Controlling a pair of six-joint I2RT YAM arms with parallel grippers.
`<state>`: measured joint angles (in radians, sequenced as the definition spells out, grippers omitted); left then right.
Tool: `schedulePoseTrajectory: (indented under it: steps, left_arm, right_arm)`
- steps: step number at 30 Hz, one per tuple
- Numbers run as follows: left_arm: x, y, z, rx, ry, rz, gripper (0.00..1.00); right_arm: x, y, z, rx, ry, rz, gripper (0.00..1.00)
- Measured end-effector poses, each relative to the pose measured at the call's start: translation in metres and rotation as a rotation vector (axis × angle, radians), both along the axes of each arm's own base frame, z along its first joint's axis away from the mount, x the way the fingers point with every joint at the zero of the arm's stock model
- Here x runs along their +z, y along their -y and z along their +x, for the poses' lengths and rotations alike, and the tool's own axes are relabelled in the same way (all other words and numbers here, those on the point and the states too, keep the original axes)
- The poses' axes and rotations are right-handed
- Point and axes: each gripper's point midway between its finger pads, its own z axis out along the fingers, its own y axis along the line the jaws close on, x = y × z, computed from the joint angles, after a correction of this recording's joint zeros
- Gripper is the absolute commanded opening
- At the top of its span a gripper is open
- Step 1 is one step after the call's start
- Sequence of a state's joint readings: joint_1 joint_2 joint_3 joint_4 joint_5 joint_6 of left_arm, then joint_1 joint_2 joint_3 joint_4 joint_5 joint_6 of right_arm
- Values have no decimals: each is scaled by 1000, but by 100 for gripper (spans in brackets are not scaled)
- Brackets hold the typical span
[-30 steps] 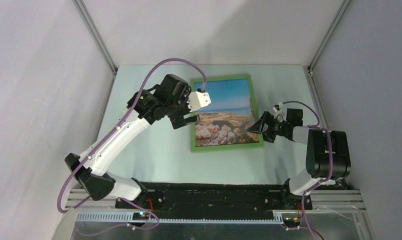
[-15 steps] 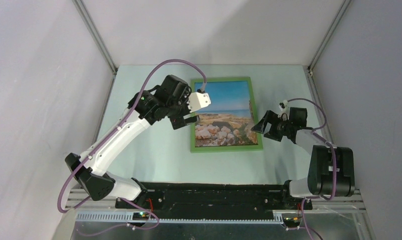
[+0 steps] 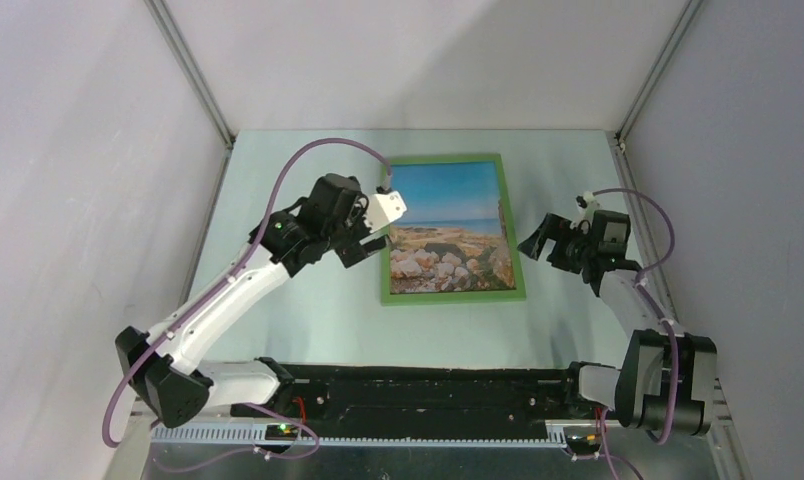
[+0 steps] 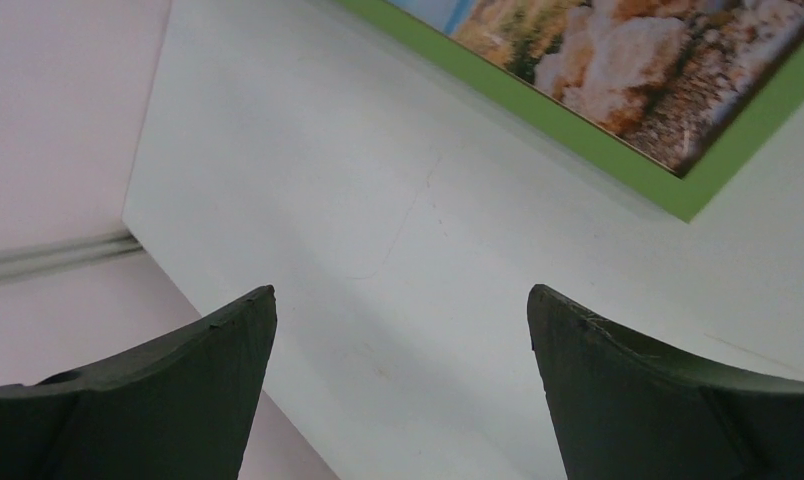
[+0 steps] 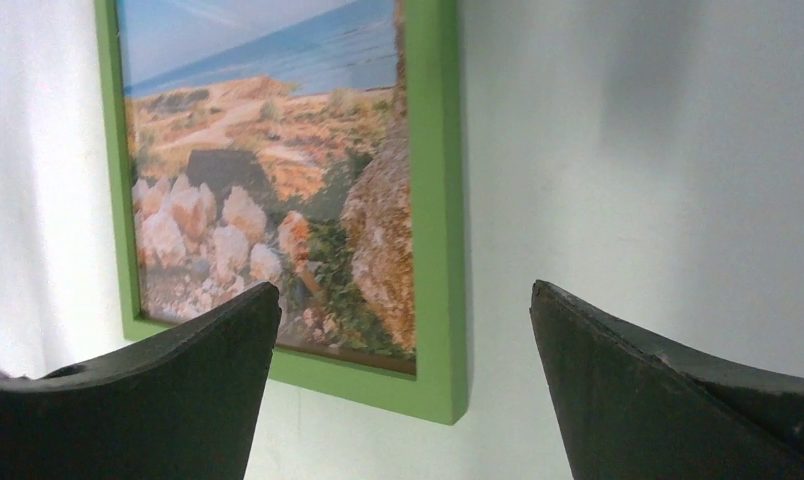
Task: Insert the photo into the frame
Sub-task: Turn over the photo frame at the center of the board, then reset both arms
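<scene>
The frame (image 3: 388, 250) lies green side up in the middle of the table, with the photo (image 3: 448, 225) of sky, sea and rocks showing inside it. In the left wrist view the frame (image 4: 618, 150) crosses the upper right with the photo (image 4: 618, 60) inside. The right wrist view has the frame (image 5: 436, 200) and the photo (image 5: 278, 180) at upper left. My left gripper (image 3: 370, 243) hovers just left of the frame, open and empty. To the right of the frame my right gripper (image 3: 540, 240) is also open, holding nothing. Both stand apart from the frame.
The pale table (image 3: 308, 300) is walled by light panels on the left, back and right, with metal posts (image 3: 193, 75) at the back corners. A purple cable (image 3: 308, 160) loops over the left arm. The arm bases and a black rail (image 3: 428, 385) line the near edge.
My right gripper has drawn back from the frame's right edge toward the right wall. My left gripper has pulled slightly left and nearer, off the frame's left edge. The frame stays put.
</scene>
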<state>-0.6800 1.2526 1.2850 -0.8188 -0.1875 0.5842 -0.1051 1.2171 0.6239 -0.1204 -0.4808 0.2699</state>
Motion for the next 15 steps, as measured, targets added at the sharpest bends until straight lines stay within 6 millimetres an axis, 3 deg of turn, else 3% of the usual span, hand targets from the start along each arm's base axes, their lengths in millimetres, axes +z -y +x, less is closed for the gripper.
schedulePoseTrajectory:
  steps: [8, 15]
  left_arm:
    - [14, -35, 23, 214, 137, -177, 100]
    - [35, -84, 30, 432, 253, -400, 100]
  right_arm:
    - [10, 37, 2, -124, 31, -87, 99]
    - [41, 69, 11, -200, 94, -163, 99]
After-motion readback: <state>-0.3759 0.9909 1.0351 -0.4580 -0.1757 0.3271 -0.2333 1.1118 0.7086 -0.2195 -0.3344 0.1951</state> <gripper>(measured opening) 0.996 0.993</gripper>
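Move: The turned-over photo frame lies flat on the board, photo side up, with nothing else near it; neither hand touches it. Its middle is about 16 cm ahead of the left hand, some 22 cm to its right and about 22 cm below. From the right hand the middle lies about 12 cm ahead, 21 cm to the left and 8 cm below. Both hands, empty and open, head away from the frame towards their own sides. The left swings about 8 cm left, rising and reaching a little forward as well, while its wrist turns some 25 degrees counter-clockwise, its left side dips and its fingers tip up somewhat. The right goes about 7 cm right and climbs, turning slightly clockwise. ##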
